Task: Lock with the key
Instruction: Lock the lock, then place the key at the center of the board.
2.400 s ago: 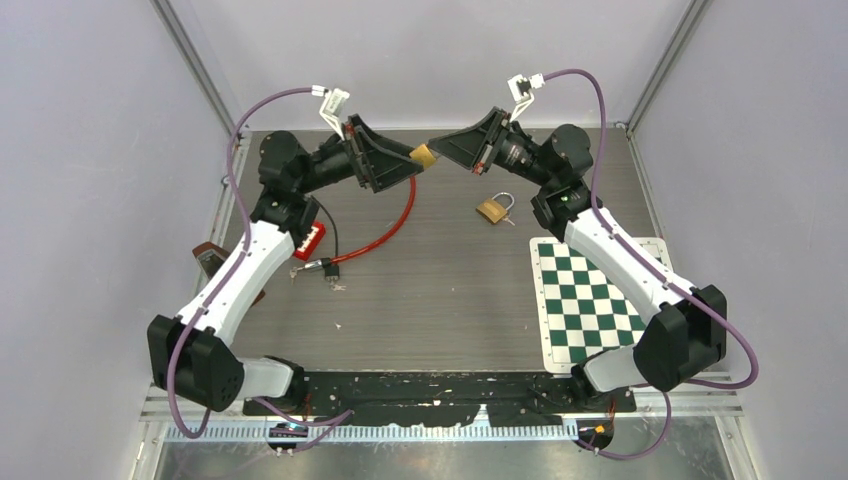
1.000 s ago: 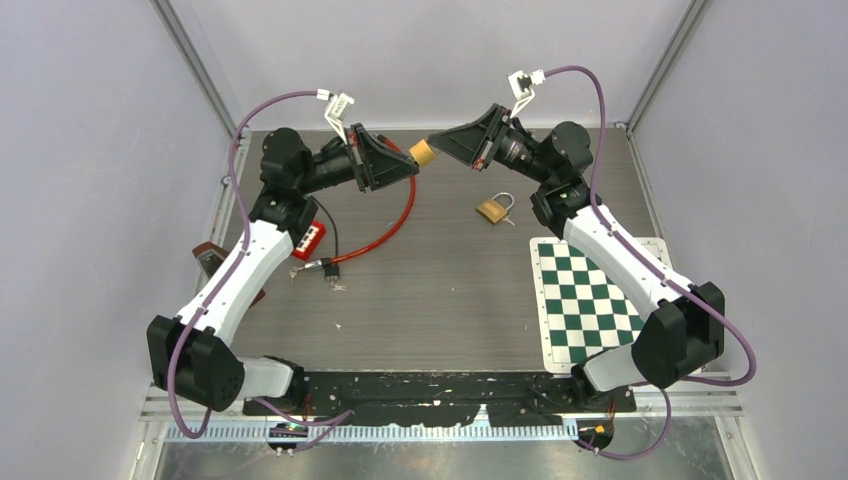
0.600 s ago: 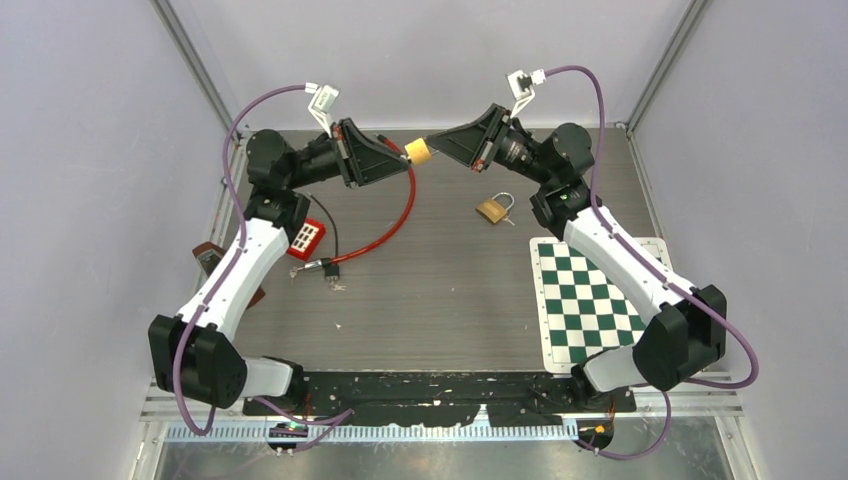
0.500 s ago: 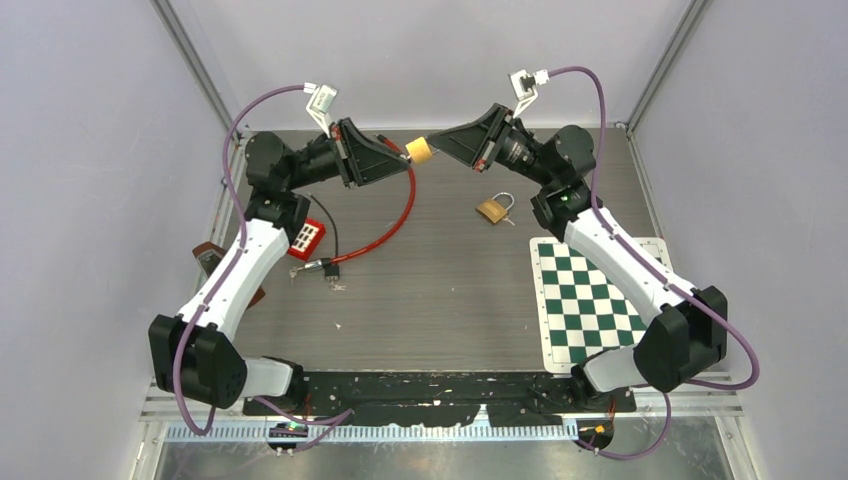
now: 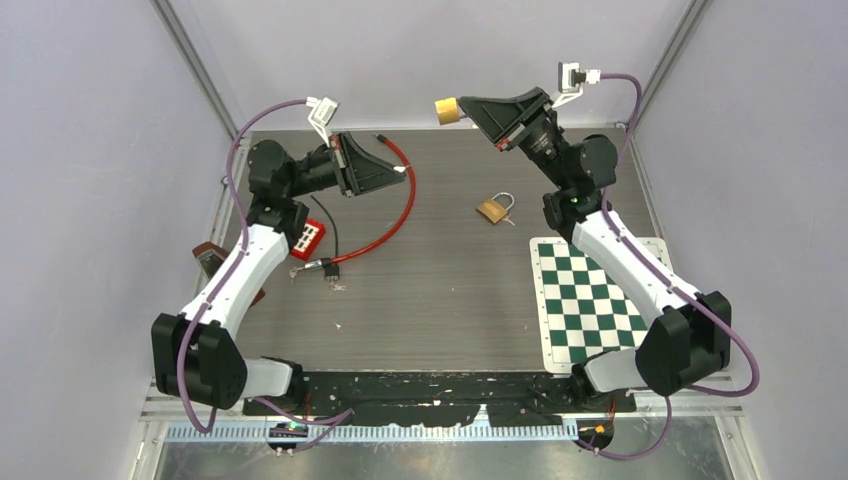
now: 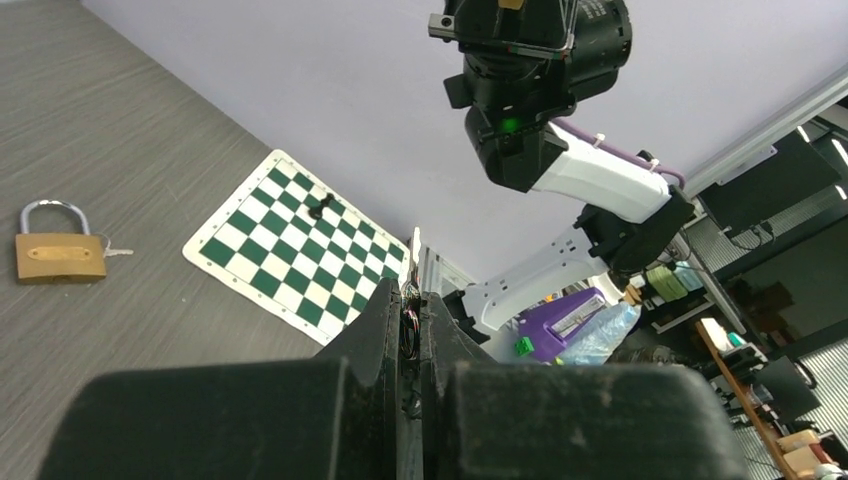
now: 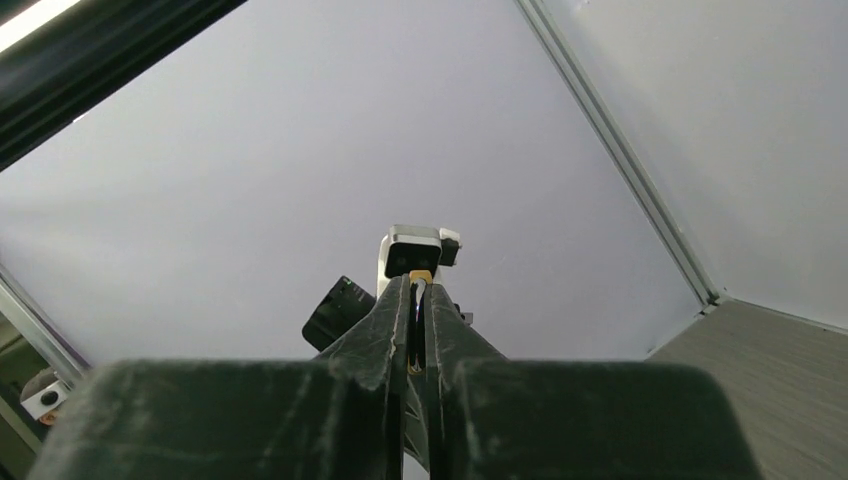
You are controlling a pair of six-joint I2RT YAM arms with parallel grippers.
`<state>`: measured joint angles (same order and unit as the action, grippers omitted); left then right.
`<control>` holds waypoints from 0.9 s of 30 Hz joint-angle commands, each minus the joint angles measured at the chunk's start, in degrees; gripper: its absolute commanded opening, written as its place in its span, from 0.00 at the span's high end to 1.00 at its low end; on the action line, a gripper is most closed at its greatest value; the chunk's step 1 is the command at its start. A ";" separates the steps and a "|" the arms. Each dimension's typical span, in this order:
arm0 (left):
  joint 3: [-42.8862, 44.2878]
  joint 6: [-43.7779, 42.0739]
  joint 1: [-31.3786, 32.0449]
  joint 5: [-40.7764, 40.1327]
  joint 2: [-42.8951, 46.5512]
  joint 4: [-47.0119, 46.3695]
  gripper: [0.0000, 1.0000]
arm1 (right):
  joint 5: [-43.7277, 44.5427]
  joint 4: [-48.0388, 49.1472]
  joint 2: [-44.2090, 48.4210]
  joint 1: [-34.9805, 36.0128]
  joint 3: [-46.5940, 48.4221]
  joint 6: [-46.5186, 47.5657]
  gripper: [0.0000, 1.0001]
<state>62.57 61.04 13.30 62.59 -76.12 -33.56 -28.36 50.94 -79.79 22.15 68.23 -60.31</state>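
Observation:
My right gripper (image 5: 464,106) is raised above the back of the table, shut on a small brass padlock (image 5: 447,110) that sticks out past its tips. In the right wrist view a sliver of brass padlock (image 7: 421,275) shows between the shut fingers of that gripper (image 7: 418,287). My left gripper (image 5: 404,170) hovers at the back left, apart from the padlock. It is shut on a thin silver key (image 6: 416,245), whose blade pokes up past the tips of the gripper (image 6: 410,292).
A second brass padlock (image 5: 491,210) lies on the table right of centre. A red cable lock (image 5: 404,204) curves below my left gripper, its black end (image 5: 325,267) beside a small red box (image 5: 308,236). A green checkered mat (image 5: 590,303) covers the right side.
The grippers were nose to nose at the padlock. Now they are apart: the right one has swung up and back with the padlock, and the left one has barely moved with the key.

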 commanded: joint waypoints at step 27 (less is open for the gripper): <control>-2.19 -23.25 30.71 -26.53 -32.84 3.99 1.00 | 20.43 -44.48 9.59 -11.17 -29.53 12.04 0.95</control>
<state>60.45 40.01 43.03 40.95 -108.77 -20.18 -13.13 4.27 -69.43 11.27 40.60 -48.88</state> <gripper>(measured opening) 0.009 0.103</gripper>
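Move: The left hand holds the key; open table near the chessboard's left side lies about 4 cm back, 18 cm right and 39 cm below it, with the large padlock some 22 cm ahead and 22 cm right, also far below. The right hand holds the small padlock; the table towards which it goes lies about 4 cm ahead, 13 cm right and 50 cm below, with the large padlock roughly 18 cm ahead and 10 cm right, and the chessboard's middle 8 cm back and 33 cm right, both down on the table. Both hands sink fast and part ways with their work: the right, still gripping the small padlock by its shackle, drops about 33 cm while swinging some 12 cm right towards the large padlock's near side, its wrist tipping over by roughly 65 degrees so that the fingers go from pointing up and left to forward, left and down. After a brief small reach forward, the left keeps the key pinched and comes down nearly 30 cm and about 17 cm right towards the bare table left of the chessboard, ending slightly back, its fingers tilting downward by some 30 degrees. ##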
